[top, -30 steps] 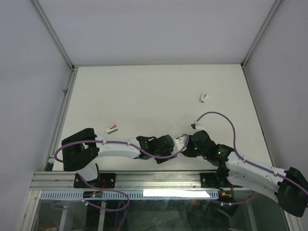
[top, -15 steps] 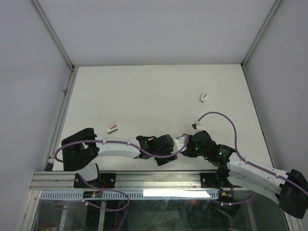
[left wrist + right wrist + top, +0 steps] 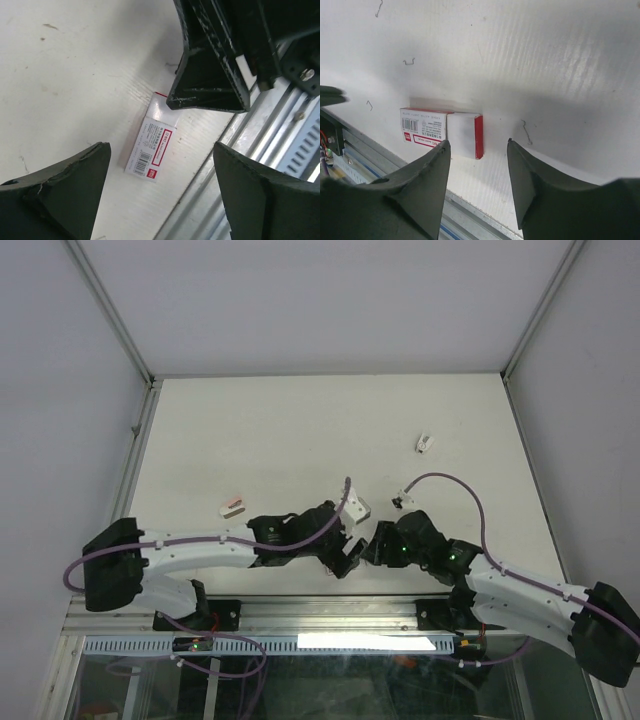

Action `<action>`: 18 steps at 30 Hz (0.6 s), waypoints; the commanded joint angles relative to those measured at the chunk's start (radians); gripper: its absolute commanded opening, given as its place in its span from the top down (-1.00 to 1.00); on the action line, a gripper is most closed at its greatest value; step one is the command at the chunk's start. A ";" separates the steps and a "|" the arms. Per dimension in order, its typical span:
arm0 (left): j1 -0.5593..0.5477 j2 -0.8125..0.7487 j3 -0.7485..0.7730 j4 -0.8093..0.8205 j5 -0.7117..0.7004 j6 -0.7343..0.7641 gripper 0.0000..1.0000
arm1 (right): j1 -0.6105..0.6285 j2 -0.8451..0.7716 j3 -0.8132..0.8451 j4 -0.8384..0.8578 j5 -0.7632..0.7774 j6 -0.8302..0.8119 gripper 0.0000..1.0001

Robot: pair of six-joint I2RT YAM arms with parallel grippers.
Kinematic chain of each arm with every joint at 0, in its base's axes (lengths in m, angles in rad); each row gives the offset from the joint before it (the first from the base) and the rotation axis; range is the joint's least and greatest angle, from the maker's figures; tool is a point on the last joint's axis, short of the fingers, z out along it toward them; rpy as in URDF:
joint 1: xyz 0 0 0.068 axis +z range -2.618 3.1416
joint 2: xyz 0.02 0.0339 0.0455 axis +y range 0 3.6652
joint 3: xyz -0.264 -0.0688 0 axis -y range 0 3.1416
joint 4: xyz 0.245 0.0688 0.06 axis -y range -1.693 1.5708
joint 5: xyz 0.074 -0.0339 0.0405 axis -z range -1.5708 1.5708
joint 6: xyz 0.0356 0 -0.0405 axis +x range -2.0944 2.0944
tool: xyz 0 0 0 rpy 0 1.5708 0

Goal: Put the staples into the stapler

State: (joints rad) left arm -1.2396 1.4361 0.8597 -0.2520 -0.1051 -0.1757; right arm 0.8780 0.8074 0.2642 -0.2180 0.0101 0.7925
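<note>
The staples box (image 3: 152, 150), white with a red label, lies flat on the table close to the near metal rail. It also shows in the right wrist view (image 3: 440, 130), its red end towards my fingers. My left gripper (image 3: 160, 147) is open and hangs above the box, one finger on each side, not touching it. My right gripper (image 3: 477, 142) is open just short of the box's red end. In the top view both grippers, left (image 3: 343, 558) and right (image 3: 372, 545), meet at the near edge and hide the box. I cannot pick out a stapler with certainty.
A small pink oblong object (image 3: 232, 506) lies at the left and a small white one (image 3: 427, 443) at the back right. The metal rail (image 3: 280, 150) runs along the near edge. Bent loose staples (image 3: 409, 62) lie on the table.
My left arm has stretched out and its wrist has turned, bringing the gripper over the box. My right gripper has shifted slightly left towards it.
</note>
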 commanded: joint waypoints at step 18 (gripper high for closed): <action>0.075 -0.226 -0.335 0.244 0.069 -0.685 -0.60 | 0.003 0.133 -0.029 0.203 -0.096 0.040 -0.10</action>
State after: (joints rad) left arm -1.1820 1.1763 0.5266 -0.1455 -0.0975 -0.8310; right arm 0.8780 0.9287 0.2462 -0.0509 -0.0803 0.8192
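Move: The staple box lies on the table almost straight beneath the open left hand, about 7 cm below it and 1 cm back. From the right hand the box is about 4 cm to the left, 1 cm back and 3 cm down. One loose staple lies roughly 7 cm left of the box and 5 cm farther out; another lies some 6 cm to the right of it and 4 cm farther out. The staple box, already released, is left on the table as the open left hand arcs off to its left: up about 3 cm, then about 5 cm left and slightly back while sinking again, the wrist swinging some 30 degrees counter-clockwise. The right hand, fingers still parted, slides about 2 cm left, low over the table, towards the box's near end. ##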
